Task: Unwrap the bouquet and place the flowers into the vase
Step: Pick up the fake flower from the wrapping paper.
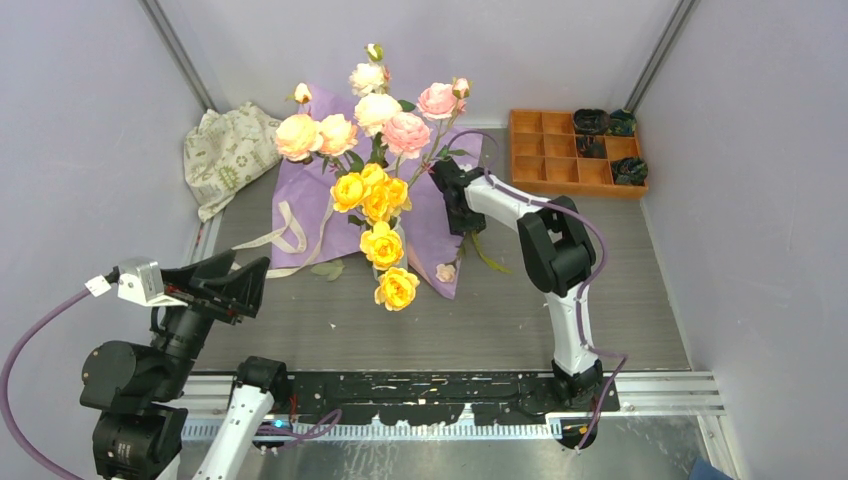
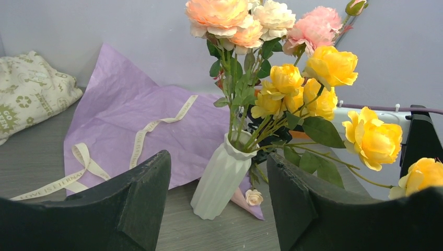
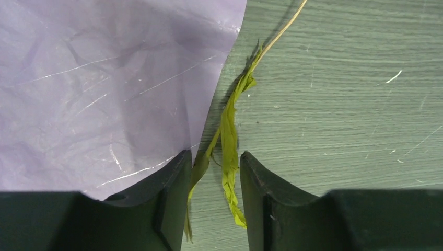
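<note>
The flowers [image 1: 375, 110] stand in the white ribbed vase [image 2: 222, 178], peach, pink and cream blooms high and yellow roses [image 2: 284, 78] lower. Behind and beside the vase, the purple wrapping paper [image 1: 310, 200] lies spread flat with the cream ribbon [image 2: 83, 162] loose on it. A thin green leafy stem [image 3: 229, 130] lies on the table at the paper's right edge. My right gripper [image 3: 215, 156] is down over this stem, its jaws part open on either side with a gap left. My left gripper [image 1: 255, 275] hangs open at the near left, facing the vase and holding nothing.
An orange compartment tray [image 1: 560, 150] with dark items sits at the back right. A printed cloth bag [image 1: 228, 150] lies in the back left corner. A small cream rosebud [image 2: 254, 196] rests on the paper's near corner by the vase. A loose leaf [image 1: 327, 268] lies left of the vase.
</note>
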Robot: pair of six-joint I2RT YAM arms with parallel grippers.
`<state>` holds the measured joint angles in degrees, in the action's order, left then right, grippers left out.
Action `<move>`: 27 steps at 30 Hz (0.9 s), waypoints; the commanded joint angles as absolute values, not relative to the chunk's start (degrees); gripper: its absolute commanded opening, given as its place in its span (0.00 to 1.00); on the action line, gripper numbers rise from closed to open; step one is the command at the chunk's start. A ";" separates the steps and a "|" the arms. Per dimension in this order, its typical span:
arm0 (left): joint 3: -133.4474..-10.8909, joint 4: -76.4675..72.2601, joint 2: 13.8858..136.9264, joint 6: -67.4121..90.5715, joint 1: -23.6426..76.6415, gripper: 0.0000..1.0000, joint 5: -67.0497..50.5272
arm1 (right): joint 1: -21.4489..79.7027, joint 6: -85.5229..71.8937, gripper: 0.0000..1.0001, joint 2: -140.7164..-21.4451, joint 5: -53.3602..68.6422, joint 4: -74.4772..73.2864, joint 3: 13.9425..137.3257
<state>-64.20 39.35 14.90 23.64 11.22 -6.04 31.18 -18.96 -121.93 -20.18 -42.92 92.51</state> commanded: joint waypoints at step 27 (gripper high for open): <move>-63.49 36.23 15.11 24.48 10.91 0.68 -6.91 | 30.22 -34.24 0.01 -86.96 4.51 -34.03 60.71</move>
<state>-64.03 39.29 14.90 23.66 11.22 -6.07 30.11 -29.08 -96.20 -6.22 -36.73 64.84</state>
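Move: The right hand is already at the fake flower: its green stem and leaves lie between the open fingertips, about 1 cm below the hand point, and its small peach head lies some 9 cm back and 4 cm to the left, on the paper's corner. The middle of the purple wrapping paper is about 17 cm left and 7 cm ahead, and the vase some 13 cm left and 9 cm back. From the left hand the stem is roughly 28 cm ahead, 29 cm right and 40 cm down. Nearly in place, the right hand sinks less than 1 cm towards the table while its half-open fingers close fully, pinching the last flower's stem at the leaves beside the right edge of the wrapping paper. Still shut on the stem, it then draws back about 10 cm, picking up speed and rising some 3 cm late on, with the wrist rolling about 15 degrees so that its left side comes up, and takes the flower off the paper. ##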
